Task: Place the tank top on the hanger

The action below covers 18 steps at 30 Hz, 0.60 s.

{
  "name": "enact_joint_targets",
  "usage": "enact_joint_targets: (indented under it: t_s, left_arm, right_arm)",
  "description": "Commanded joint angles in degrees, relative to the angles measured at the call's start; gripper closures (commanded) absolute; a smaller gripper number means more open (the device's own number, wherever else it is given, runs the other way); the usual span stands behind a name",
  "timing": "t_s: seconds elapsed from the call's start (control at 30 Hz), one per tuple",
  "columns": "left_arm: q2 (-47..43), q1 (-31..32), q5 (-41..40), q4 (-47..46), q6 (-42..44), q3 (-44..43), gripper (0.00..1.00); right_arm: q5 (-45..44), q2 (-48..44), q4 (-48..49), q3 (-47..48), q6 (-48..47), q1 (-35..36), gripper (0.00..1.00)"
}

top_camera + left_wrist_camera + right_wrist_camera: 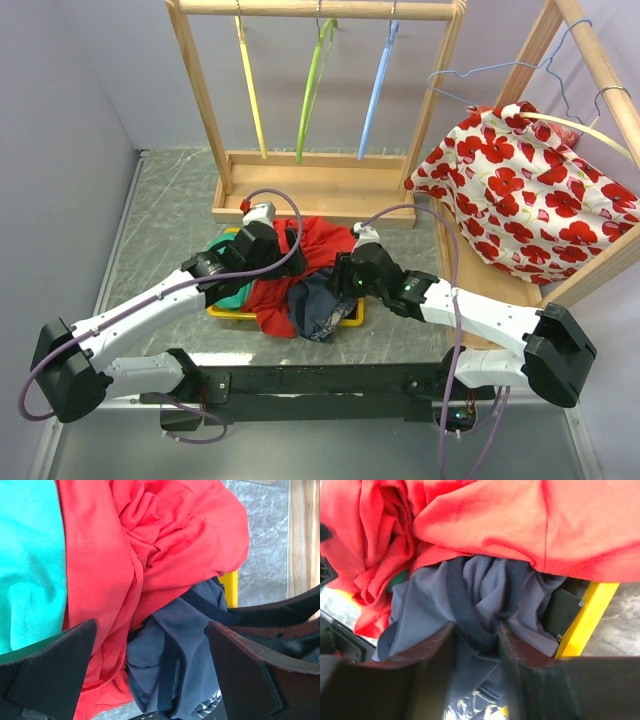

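Observation:
The navy tank top (318, 305) lies crumpled at the front of a yellow bin (352, 315), partly under a red garment (310, 245). In the right wrist view my right gripper (476, 627) is closing on a fold of the tank top (475, 595), its dark hem between the fingers. From above, the right gripper (340, 282) sits at the garment's right edge. My left gripper (152, 630) is open wide just over the tank top (175, 645) and the red cloth, holding nothing. Seen from above, the left gripper (282, 242) hovers over the pile. The light blue hanger (378, 95) hangs on the wooden rack (310, 190).
A lime green hanger (312, 90) and a yellow hanger (250, 85) hang beside the blue one. A green garment (232, 295) fills the bin's left side. A poppy-print cloth (530, 190) drapes over a second wooden frame at the right, with wire hangers (480, 72) above it.

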State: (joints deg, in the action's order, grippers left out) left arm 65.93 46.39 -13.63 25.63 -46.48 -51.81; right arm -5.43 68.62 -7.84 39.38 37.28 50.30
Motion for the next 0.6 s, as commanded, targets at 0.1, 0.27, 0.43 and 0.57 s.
enact_joint_targets:
  t_s: [0.1,0.27,0.43,0.57]
  left_arm:
    - [0.2,0.1,-2.3,-0.1,-1.0,-1.6,0.01]
    - [-0.1,0.1,-2.9,-0.1,-0.8,-1.6,0.01]
    - [-1.2,-0.1,-3.2,-0.2,-0.9,-1.7,0.01]
    - [-2.3,-0.6,-3.6,-0.4,-0.7,-1.8,0.01]
  right_arm:
    - [-5.8,-2.6,-5.0,6.4,-0.4,0.4,1.00]
    - [-11.1,-7.0,-12.1,14.8,-3.5,0.4,1.00]
    - [-14.1,-10.0,-16.5,27.0,-7.2,0.4,1.00]
    - [-16.3,-9.4,-20.0,35.7,-10.3,0.4,1.00]
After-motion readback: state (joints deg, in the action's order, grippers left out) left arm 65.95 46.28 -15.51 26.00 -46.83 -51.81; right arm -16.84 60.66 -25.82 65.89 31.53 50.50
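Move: The tank top, dark blue and bunched, lies right under the half-closed right fingers, its middle about 2 cm back, 3 cm left and 3 cm lower. From that hand the red garment is some 3 cm ahead and 8 cm left, the teal cloth 2 cm ahead and 23 cm left, and the yellow box's right rim 5 cm right, level fore-and-aft. From the left hand the tank top is about 8 cm back, 4 cm right and 9 cm below. The right fingers pinch shut on the tank top's strap area, then lift it about 19 cm, tipping up some 20 degrees. ##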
